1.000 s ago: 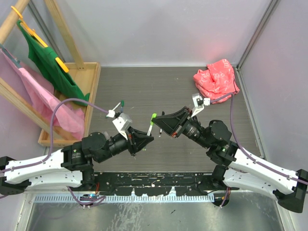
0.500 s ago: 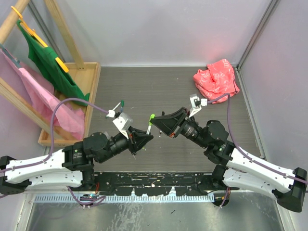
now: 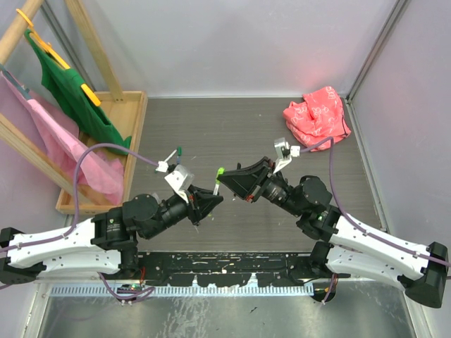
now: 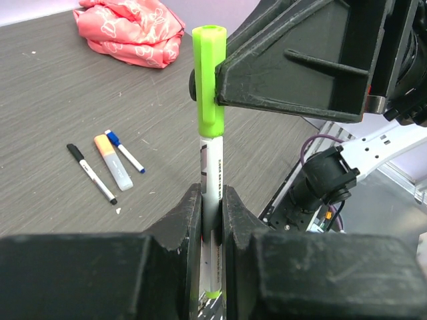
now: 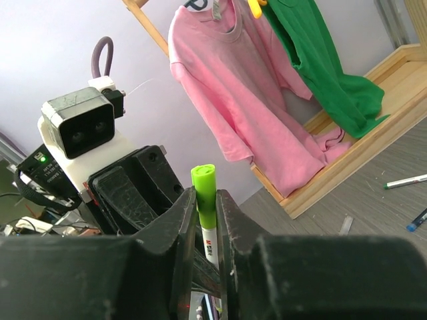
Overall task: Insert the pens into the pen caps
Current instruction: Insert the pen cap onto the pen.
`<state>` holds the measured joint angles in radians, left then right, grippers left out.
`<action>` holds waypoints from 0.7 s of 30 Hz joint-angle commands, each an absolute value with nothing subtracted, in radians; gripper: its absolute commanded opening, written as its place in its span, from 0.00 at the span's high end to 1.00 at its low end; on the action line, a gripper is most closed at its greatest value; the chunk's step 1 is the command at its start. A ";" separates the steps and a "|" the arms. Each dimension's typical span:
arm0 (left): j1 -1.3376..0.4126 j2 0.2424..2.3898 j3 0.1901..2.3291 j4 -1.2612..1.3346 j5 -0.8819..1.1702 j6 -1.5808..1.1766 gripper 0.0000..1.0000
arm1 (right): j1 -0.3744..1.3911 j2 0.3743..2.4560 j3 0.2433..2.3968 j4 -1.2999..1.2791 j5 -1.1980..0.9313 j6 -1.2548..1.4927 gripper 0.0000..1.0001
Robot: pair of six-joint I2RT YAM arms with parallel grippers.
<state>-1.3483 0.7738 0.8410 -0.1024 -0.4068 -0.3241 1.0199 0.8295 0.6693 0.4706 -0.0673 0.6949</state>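
Observation:
A white-barrelled pen point(image 4: 212, 170) stands upright between the two grippers, above the table middle point(image 3: 217, 184). My left gripper point(image 4: 212, 203) is shut on its barrel. A lime-green pen cap point(image 4: 209, 73) sits over the pen's top end. My right gripper point(image 5: 205, 200) is shut on that cap point(image 5: 204, 193), and the white barrel point(image 5: 208, 250) runs down between its fingers. From above, the cap point(image 3: 220, 171) shows at the right gripper's tip point(image 3: 227, 177), facing the left gripper point(image 3: 211, 197). Three more pens lie on the table: a black one point(image 4: 92, 173), an orange one point(image 4: 112, 162) and a blue one point(image 4: 125, 151).
A crumpled red cloth point(image 3: 317, 114) lies at the back right. A wooden rack tray point(image 3: 134, 120) with a pink shirt point(image 5: 247, 100) and a green shirt point(image 5: 320, 67) stands at the left. A green-tipped pen point(image 5: 405, 181) lies on the table near the tray.
The right gripper has shifted slightly left with the green cap, closer to the left gripper. The left arm has hardly moved. Both grips are unchanged.

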 commanded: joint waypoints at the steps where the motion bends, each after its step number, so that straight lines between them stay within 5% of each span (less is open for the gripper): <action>1: -1.339 0.758 0.915 0.097 -0.463 -0.298 1.00 | 1.065 0.833 0.648 0.345 -0.184 0.682 0.75; 21: -1.340 0.763 0.906 0.066 -0.290 -0.327 1.00 | 1.065 0.657 0.880 0.105 0.060 0.514 0.51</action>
<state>-1.3434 0.7513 0.8619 -0.0032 -0.3668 -0.3244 1.0588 0.6670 0.7925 0.1184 0.0132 0.5732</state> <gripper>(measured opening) 0.126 0.467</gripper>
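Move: The left gripper already holds the marker upright by its white barrel, and the green cap on top sits about 7 cm above that hand, 3 cm ahead and 1 cm to the right. The right fingers still pinch this cap, its middle only about 1 cm above their hand point. On the table, some 29 cm below the right hand, the black pen lies about 14 cm ahead and 5 cm to the right, with the orange highlighter 4 cm farther right. Open the right fingers to let go of the green cap, easing that hand back and down a little under 2 cm, then draw it off to the right by about 4 cm while it climbs again. Meanwhile raise the left gripper about 4 cm, its fingertips tilting up slightly, and keep its hold on the white barrel. ##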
